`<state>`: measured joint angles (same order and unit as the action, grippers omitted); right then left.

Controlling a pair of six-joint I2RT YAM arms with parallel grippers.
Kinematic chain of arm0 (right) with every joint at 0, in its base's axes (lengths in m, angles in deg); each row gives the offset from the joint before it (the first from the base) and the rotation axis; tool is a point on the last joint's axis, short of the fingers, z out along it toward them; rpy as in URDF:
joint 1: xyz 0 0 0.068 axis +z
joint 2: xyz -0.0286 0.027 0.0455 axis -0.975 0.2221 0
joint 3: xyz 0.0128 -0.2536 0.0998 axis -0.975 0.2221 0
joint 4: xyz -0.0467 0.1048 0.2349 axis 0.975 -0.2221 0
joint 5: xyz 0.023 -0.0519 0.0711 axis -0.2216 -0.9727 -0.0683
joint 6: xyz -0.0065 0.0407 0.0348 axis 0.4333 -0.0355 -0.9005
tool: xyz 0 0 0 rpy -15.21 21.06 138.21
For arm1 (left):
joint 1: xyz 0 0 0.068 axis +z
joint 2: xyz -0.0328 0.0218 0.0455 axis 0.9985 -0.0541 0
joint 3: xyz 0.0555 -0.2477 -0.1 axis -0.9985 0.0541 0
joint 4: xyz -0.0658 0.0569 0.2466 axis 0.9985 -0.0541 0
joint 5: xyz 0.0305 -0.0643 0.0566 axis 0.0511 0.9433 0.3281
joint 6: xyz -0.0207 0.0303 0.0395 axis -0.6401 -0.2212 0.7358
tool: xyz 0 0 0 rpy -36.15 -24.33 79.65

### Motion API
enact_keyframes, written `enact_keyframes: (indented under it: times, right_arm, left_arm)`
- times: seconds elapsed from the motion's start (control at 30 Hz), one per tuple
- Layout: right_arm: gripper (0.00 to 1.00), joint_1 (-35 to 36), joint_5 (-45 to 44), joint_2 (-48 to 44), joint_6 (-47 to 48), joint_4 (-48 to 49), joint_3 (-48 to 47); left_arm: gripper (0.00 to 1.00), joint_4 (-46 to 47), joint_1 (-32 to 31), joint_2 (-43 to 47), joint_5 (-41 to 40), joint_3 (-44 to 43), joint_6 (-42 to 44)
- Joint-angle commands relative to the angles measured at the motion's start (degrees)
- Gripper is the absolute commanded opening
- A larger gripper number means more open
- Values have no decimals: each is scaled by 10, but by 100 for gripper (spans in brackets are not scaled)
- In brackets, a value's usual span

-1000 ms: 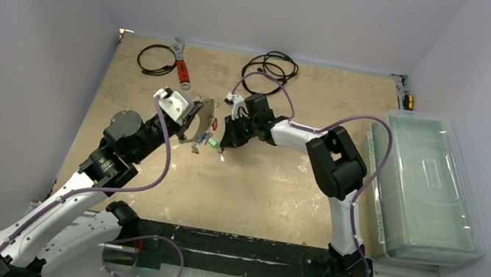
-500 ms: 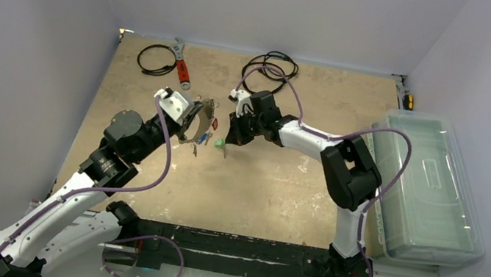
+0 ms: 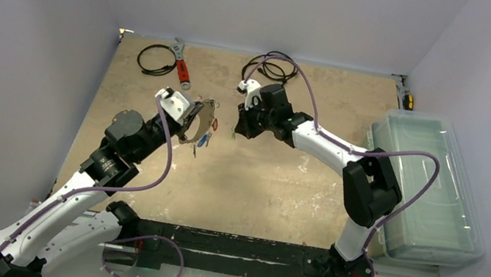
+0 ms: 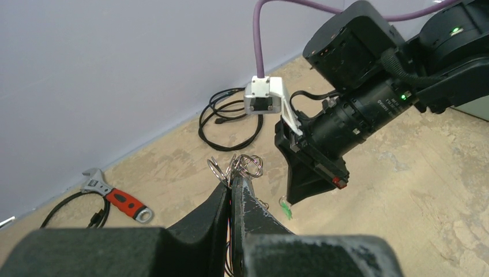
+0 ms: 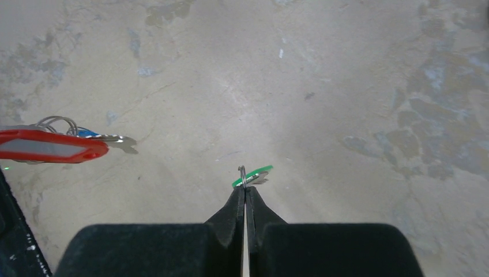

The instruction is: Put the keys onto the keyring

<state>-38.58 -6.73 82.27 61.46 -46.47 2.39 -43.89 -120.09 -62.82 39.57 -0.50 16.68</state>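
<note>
My left gripper (image 3: 193,124) is shut on the keyring (image 3: 208,112) and holds it above the table. Keys with red and blue tags (image 3: 206,135) hang from the ring. In the left wrist view the fingertips (image 4: 232,183) are pressed together, and only small wire rings (image 4: 243,164) show above them. My right gripper (image 3: 237,131) hovers just right of the keyring, shut on the small ring of a green-tagged key (image 5: 254,174). That green key (image 4: 285,211) dangles under the right fingers. The red tag (image 5: 52,146) and a silver key (image 5: 118,139) show at the left of the right wrist view.
A red-handled wrench (image 3: 181,66) and a black coiled cable (image 3: 156,60) lie at the back left. Another black cable (image 3: 272,64) lies at the back centre. A clear plastic box (image 3: 428,190) stands along the right edge. Walls close in on three sides.
My right gripper has closed on the green-tagged key and lifted it off the table, moving slightly back and to the right. The left gripper and the keyring have stayed put.
</note>
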Motion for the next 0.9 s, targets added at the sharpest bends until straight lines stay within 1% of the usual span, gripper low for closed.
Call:
enact_keyframes:
  times: [0.0,0.17,0.27,0.43,0.6,0.73,0.87]
  right_arm:
    - [0,-8,-51,-59,19,-17,9]
    - [0,-12,-94,-107,29,-29,23]
    - [0,-14,-126,-140,30,-41,25]
    - [0,-16,-175,-193,65,-76,19]
    - [0,-16,-186,-252,74,-102,23]
    - [0,-16,-184,-295,74,-89,35]
    - [0,-16,-169,-310,78,-79,37]
  left_arm:
    - [0,47,-2,0,7,-3,7]
    - [0,51,-2,0,50,-1,11]
    - [0,57,-2,-2,96,1,13]
    - [0,59,-2,-15,142,-2,8]
    - [0,58,-2,-40,177,-13,0]
    - [0,58,-2,-63,196,-23,-7]
    - [0,58,-1,-75,208,-30,-13]
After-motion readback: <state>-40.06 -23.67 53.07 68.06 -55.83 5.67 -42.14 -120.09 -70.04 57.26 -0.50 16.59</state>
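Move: Up and to the left of the right hand, which already grips the green-tagged key's small ring, hangs the keyring in the left fingers: about 7 cm left, 8 cm nearer the bases and 14 cm higher. Its red tag is some 5 cm left, 6 cm back and 11 cm up. On the table lies the coiled cable, 24 cm ahead and 7 cm right. From the left hand the green key is roughly 8 cm ahead, 10 cm right and 21 cm down. Lifting the green key higher, the right hand climbs about 16 cm while drawing some 10 cm to the right, its fingers tipping up from their steep slant and swinging clockwise to point farther forward. The left hand starts a little later, carrying the keyring about 5 cm right and then also sinking 3 cm as it turns clockwise. Both keep their pinch. ##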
